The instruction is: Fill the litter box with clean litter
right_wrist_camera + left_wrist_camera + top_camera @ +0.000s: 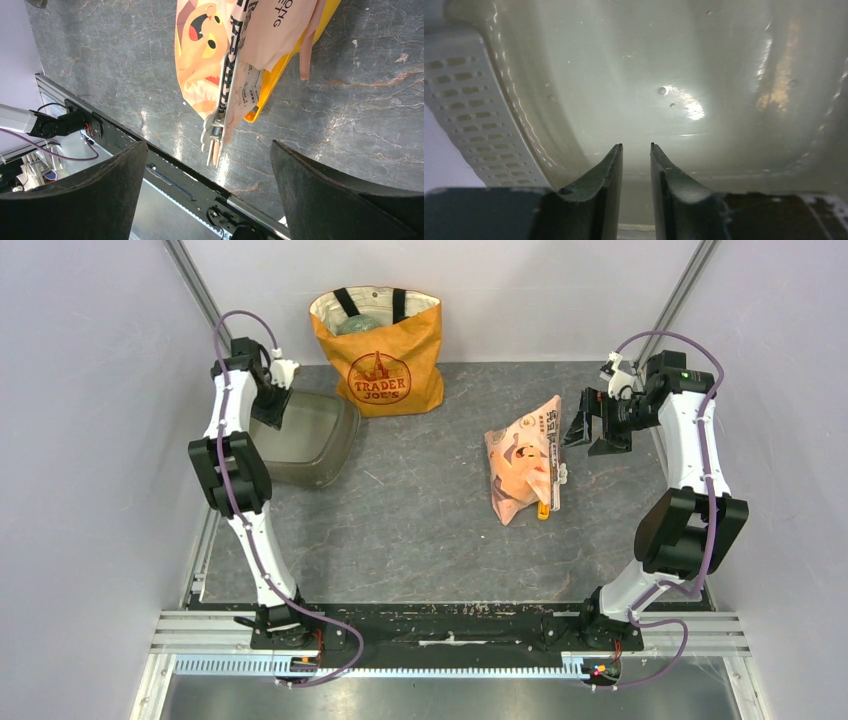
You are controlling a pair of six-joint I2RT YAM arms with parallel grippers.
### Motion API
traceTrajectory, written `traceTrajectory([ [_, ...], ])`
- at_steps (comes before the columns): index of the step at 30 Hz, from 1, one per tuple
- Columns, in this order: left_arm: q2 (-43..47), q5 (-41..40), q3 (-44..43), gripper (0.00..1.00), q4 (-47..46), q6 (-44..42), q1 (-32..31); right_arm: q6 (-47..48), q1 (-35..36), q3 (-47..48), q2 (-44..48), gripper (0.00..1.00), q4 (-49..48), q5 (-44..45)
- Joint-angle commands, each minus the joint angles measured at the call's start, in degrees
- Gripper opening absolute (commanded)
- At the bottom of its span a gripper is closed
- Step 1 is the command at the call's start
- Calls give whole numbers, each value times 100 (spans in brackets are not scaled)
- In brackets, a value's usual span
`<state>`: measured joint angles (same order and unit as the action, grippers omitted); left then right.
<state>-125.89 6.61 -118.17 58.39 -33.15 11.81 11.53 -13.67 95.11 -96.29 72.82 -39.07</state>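
Observation:
The litter box [322,435] is a smoky olive tray at the table's far left, and it holds only a few specks. My left gripper [270,408] hangs near its far left rim. In the left wrist view the tray's inside [664,60] fills the frame, and the left gripper [636,145] has its jaws drawn close together over the tray. No clean litter shows. A pinkish printed bag [522,460] lies right of centre. My right gripper [592,435] hangs open beside it, above the table. The right gripper [209,143] holds nothing and looks down on the bag [210,60].
An orange tote bag [380,355] stands at the back, just right of the tray. An orange scoop [543,510] pokes out from under the printed bag, and the scoop [272,75] shows again from the right wrist. A white slotted duct [469,110] runs along the tray's left. The metal rail [450,625] crosses the near edge.

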Motion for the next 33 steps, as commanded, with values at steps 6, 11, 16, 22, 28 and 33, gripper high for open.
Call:
traceTrajectory([
  [6, -153, -641, 478, 28, 276, -1430, -63, -111, 15, 183, 77, 99, -127, -19],
  [11, -97, -804, 1035, 24, 322, -1523, -183, -129, 14, 200, 88, 99, -121, -39],
  [16, -21, -782, 1430, 22, 405, -1491, -301, -92, 16, 182, 133, 99, -125, -22],
  [22, 190, -688, 2012, 18, 533, -1388, -384, -73, 18, 174, 142, 99, -127, -31],
  [28, 440, 49, 2636, 15, 700, -779, -490, -87, 15, 237, 92, 99, -122, -61],
  [33, 612, 813, 3068, 13, 790, -41, -611, -90, 17, 271, 72, 99, -126, -75],
])
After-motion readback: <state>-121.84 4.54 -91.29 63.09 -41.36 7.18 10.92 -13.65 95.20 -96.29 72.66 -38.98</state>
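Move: Just below the left hand, which hovers over its inside, lies the litter box: middle about 2 cm back, 2 cm right and 8 cm below. Its near wall is about 10 cm back, 2 cm right and 8 cm lower. From this hand the tote bag stands 9 cm ahead, 25 cm right; the litter bag sits 56 cm right, 9 cm back. From the waiting right hand the box is some 64 cm left, 12 cm ahead, 17 cm lower. Sinking about 9 cm into the litter box while drawing back about 13 cm in all, the left hand heads for the near wall, drifting nearly 5 cm right late on. The wrist tips some 25 degrees, bringing the fingers to point nearly straight down as they close almost shut; at the bottom the hand goes on back level, its fingertips pressing the box towards the robot. ##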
